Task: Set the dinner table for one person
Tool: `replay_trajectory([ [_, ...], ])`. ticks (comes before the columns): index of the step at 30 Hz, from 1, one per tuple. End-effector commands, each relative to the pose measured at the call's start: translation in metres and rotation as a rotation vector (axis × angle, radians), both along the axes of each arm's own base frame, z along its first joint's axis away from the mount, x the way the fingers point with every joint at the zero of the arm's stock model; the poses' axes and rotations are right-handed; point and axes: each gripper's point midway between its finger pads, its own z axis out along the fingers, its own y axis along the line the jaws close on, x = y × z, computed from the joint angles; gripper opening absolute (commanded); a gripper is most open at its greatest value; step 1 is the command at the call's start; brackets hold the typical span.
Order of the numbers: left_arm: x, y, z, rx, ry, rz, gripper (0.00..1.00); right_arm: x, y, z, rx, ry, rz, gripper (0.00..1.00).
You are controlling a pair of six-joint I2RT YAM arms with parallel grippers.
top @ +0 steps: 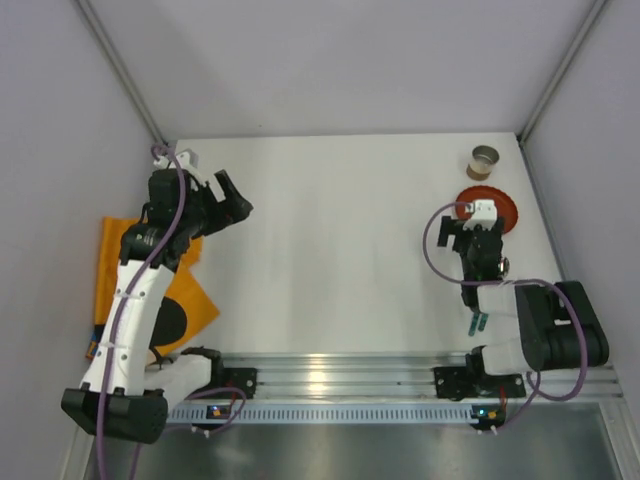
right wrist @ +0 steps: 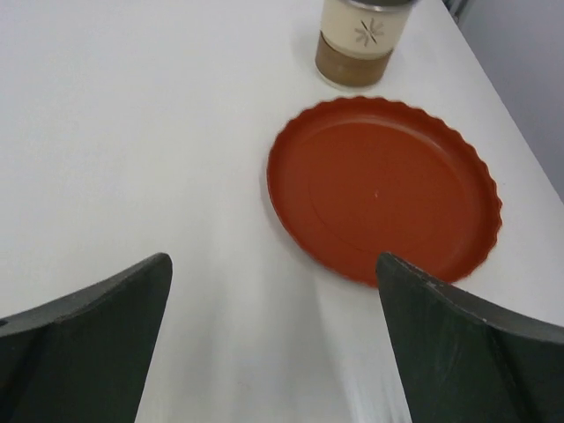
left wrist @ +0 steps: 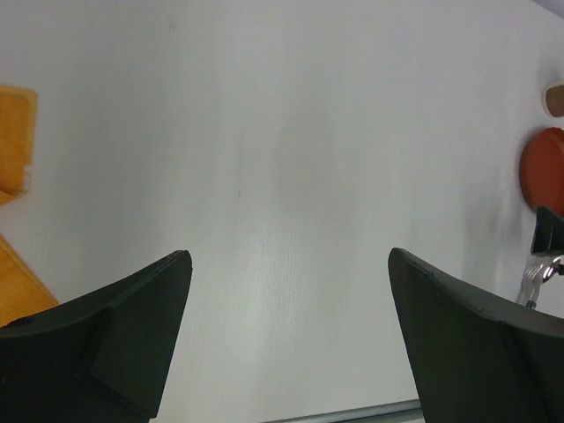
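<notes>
The white dinner table (top: 340, 250) carries a red scalloped plate (top: 505, 205) at the far right and a brown-banded cup (top: 483, 161) just behind it. My right gripper (top: 482, 218) hovers open and empty over the plate's near-left edge; in the right wrist view (right wrist: 273, 264) the plate (right wrist: 383, 185) and the cup (right wrist: 357, 44) lie ahead. My left gripper (top: 240, 198) is open and empty over the table's left part, also seen in the left wrist view (left wrist: 291, 256). A fork (top: 478, 320) with a blue-green handle lies near the right arm's base.
An orange placemat (top: 150, 290) lies on the table at its left edge, under the left arm, and shows in the left wrist view (left wrist: 13, 141). A ribbed aluminium rail (top: 340, 370) runs along the near edge. Grey walls enclose the table on three sides.
</notes>
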Motion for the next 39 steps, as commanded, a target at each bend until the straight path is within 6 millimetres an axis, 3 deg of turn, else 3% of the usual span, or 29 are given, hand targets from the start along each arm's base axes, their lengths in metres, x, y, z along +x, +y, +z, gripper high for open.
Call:
replay_trajectory([
  [1,-0.011,0.018,0.007,0.04,0.038,0.099,0.99,0.03,0.032,0.056,-0.037,0.022,0.148,1.0],
  [2,-0.014,0.021,0.013,0.04,0.015,0.113,0.98,0.032,0.042,0.086,-0.014,-0.006,0.16,1.0],
  [3,-0.014,0.031,0.019,0.057,-0.011,0.176,0.98,0.033,0.074,0.106,0.06,-0.001,0.264,1.0],
  [5,-0.021,0.046,0.031,0.07,-0.079,0.254,0.99,0.032,0.109,0.181,0.194,-0.006,0.328,1.0],
  [6,-0.027,0.061,0.015,0.05,-0.039,0.384,0.98,0.015,0.135,0.185,0.202,0.095,0.384,1.0],
  [7,-0.033,0.086,0.008,0.081,-0.044,0.547,0.98,0.011,0.148,0.243,0.2,0.015,0.433,1.0],
  [8,-0.035,0.089,0.007,0.057,-0.067,0.568,0.98,0.004,0.16,0.255,0.182,0.019,0.472,1.0],
  [9,-0.033,0.087,-0.007,0.109,-0.052,0.507,0.98,-0.002,0.169,0.262,0.266,0.033,0.472,1.0],
  [10,-0.031,0.085,-0.012,0.117,-0.035,0.48,0.98,-0.011,0.161,0.241,0.364,0.158,0.387,1.0],
  [11,-0.03,0.092,-0.031,0.172,0.05,0.511,0.98,-0.011,0.162,0.227,0.553,0.213,0.322,1.0],
  [12,-0.032,0.099,-0.038,0.199,0.105,0.553,0.98,-0.023,0.183,0.214,0.682,0.339,0.537,1.0],
  [13,-0.037,0.106,-0.05,0.246,0.175,0.584,0.98,-0.03,0.197,0.196,0.768,0.429,0.629,1.0],
  [14,-0.044,0.115,-0.07,0.32,0.276,0.611,0.98,-0.034,0.204,0.17,0.821,0.562,0.617,1.0],
  [16,-0.047,0.118,-0.092,0.374,0.346,0.583,0.98,-0.057,0.208,0.138,0.723,0.658,0.543,1.0],
  [18,-0.048,0.119,-0.118,0.419,0.401,0.538,0.98,-0.073,0.205,0.146,0.635,0.595,0.509,1.0],
  [19,-0.05,0.121,-0.125,0.437,0.416,0.537,0.98,-0.083,0.198,0.132,0.647,0.631,0.467,1.0],
  [21,-0.05,0.126,-0.137,0.46,0.421,0.545,0.98,-0.099,0.194,0.136,0.81,0.659,0.462,1.0],
  [22,-0.05,0.127,-0.137,0.461,0.414,0.549,0.98,-0.109,0.196,0.123,0.841,0.707,0.473,1.0],
  [24,-0.051,0.13,-0.149,0.44,0.431,0.559,0.98,-0.128,0.202,0.12,0.813,0.751,0.529,1.0],
  [29,-0.052,0.137,-0.193,0.459,0.586,0.568,0.98,-0.149,0.189,0.122,0.729,0.738,0.521,1.0],
  [34,-0.049,0.16,-0.228,0.416,0.655,0.628,0.98,-0.169,0.18,0.121,0.712,0.768,0.518,1.0],
  [39,-0.04,0.178,-0.24,0.424,0.694,0.646,0.98,-0.184,0.176,0.118,0.686,0.815,0.523,1.0],
])
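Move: The near flap of the orange cloth lies about 17 cm left of the left hand, 9 cm back and 27 cm below; its black patch is some 22 cm left and 13 cm back, the cloth's upper fold 16 cm left and 4 cm ahead. From the right hand, that flap is roughly 65 cm left, 17 cm back, while the red plate sits 8 cm ahead, 7 cm right, the cup 19 cm ahead, 6 cm right, all about 8 cm below. With its fingers wide open, the left hand drops some 24 cm and sweeps about 17 cm left and a little back, tipping steeply down and swinging counter-clockwise, to close above the orange cloth's near flap between the black patch and its right edge, where contact can't be made out. The open, empty right hand leaves the red plate in a high arc, up some 30 cm while going left and briefly forward, then down and back about 18 cm behind and left of its start over bare table, its fingers tipped down and swung left. ##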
